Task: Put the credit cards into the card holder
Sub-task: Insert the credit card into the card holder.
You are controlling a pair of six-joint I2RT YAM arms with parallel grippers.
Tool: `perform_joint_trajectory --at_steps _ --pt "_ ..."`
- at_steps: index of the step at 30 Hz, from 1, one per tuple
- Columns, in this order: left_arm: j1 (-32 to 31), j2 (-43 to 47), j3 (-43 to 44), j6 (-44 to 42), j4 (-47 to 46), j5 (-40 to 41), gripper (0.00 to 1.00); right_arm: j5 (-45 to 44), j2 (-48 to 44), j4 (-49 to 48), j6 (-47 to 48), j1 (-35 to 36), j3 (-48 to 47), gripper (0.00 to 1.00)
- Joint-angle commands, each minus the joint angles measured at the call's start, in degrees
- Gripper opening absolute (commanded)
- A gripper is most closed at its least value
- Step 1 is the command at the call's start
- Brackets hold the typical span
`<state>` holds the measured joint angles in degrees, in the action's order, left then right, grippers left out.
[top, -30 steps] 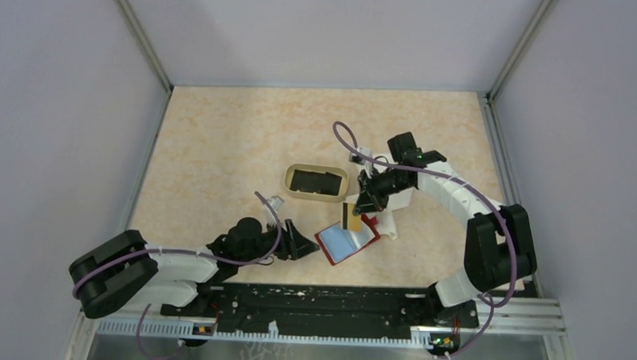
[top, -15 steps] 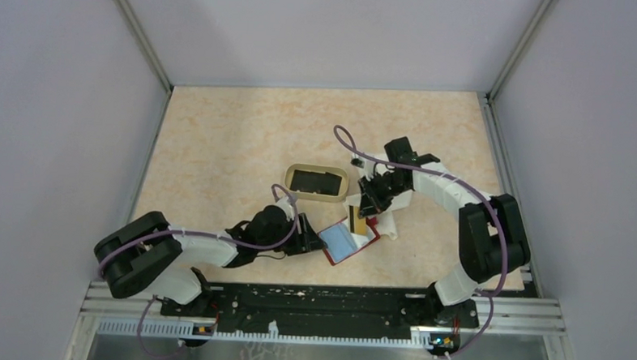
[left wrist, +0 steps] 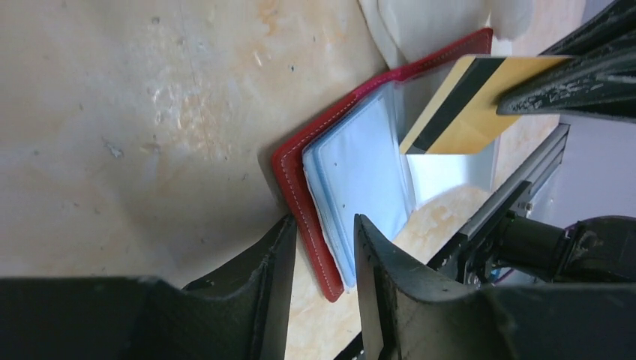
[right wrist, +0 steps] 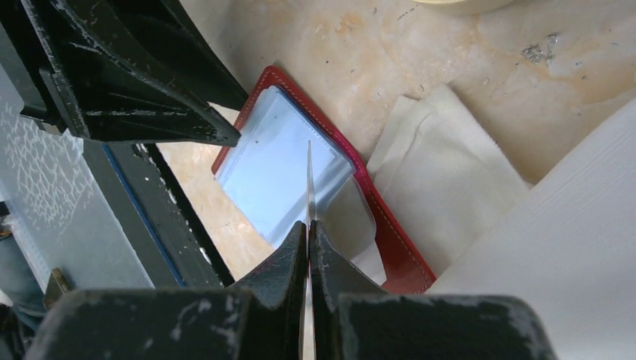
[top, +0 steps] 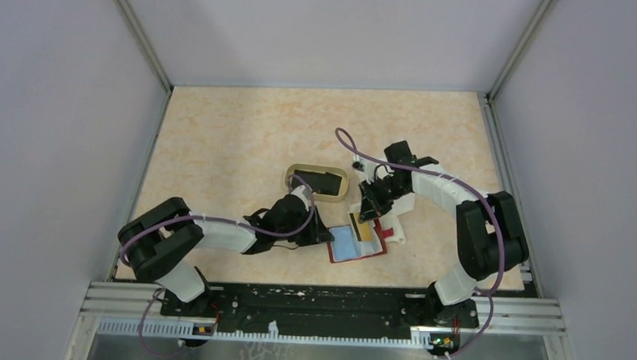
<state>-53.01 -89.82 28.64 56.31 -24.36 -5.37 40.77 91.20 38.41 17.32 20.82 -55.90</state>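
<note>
The red card holder [top: 377, 249] lies open on the table, with a light blue card [top: 345, 244] in its clear sleeve. My left gripper [left wrist: 324, 225] is open and is at the holder's left red edge [left wrist: 296, 172]. My right gripper [right wrist: 309, 225] is shut on a yellow credit card [left wrist: 465, 105] with a black stripe. That card [right wrist: 309, 180] shows edge-on and points down at the sleeve [right wrist: 277, 165]. More black credit cards [top: 319, 181] lie in the tan tray.
The tan oval tray [top: 343, 189] stands just behind the holder. A white cloth [right wrist: 442, 180] lies under and beside the holder's right side. The black rail [top: 318, 302] with the arm bases runs along the near edge.
My left arm has reached right to the holder and its jaws have narrowed at the red edge. The right gripper has brought the yellow card lower over the sleeve.
</note>
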Motion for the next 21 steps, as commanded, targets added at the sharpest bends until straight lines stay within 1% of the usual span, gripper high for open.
perform_joint_trajectory --at_steps 1,5,8,11,14,15,19,21 --pt "-0.1 -2.2 2.1 -3.8 8.3 6.9 0.41 2.7 0.2 1.0 -0.7 -0.8 0.5 0.0" --pt "-0.1 -0.7 3.0 -5.4 9.8 8.5 0.42 2.6 -2.7 -0.1 -1.3 -3.6 1.2 0.0" --pt "-0.1 2.5 1.4 -6.7 8.7 8.9 0.42 4.5 -6.4 -1.0 -1.9 -4.8 2.4 0.0" --pt "-0.1 7.0 -2.2 -8.2 4.4 8.6 0.43 7.1 -9.5 -2.6 -3.4 -5.3 3.7 0.0" --pt "-0.1 12.7 -7.2 -12.0 -4.4 6.0 0.46 11.8 -11.6 -4.0 -3.8 -6.2 4.3 0.0" --pt "-0.1 14.5 -9.0 -13.6 -8.2 4.4 0.49 14.5 -12.0 -4.5 -3.9 -6.7 4.4 0.0" --pt "-0.1 19.5 -14.5 -21.1 -23.8 -2.8 0.76 26.2 -13.5 -5.1 -2.3 -8.5 4.2 0.0" --pt "-0.1 20.7 -16.2 -24.0 -31.0 -6.4 0.87 30.8 -14.5 -5.1 -0.7 -8.9 4.2 0.0"
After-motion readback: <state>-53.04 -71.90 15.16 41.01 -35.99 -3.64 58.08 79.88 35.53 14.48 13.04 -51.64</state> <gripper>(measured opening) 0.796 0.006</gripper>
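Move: The right hand, still gripping the gold card, has the card holder's middle about 6 cm nearer the base, 1 cm to its left and some 5 cm below. From that hand the white cloth lies about 6 cm ahead and 5 cm to the right, the tan tray about 9 cm ahead and 12 cm to the left. For the left hand, at the holder's left edge, the holder's middle is about 7 cm right, 1 cm back and just below. Up by about 7 cm goes the right hand, after a short 2 cm slip to the right that it takes back while rising; it keeps its pinch on the card and tilts its fingers some 20 degrees towards level. The left hand slips 2 cm forward beside the holder's left edge, then draws away left and back, lifts about 5 cm, tips its fingers up and spreads them. ##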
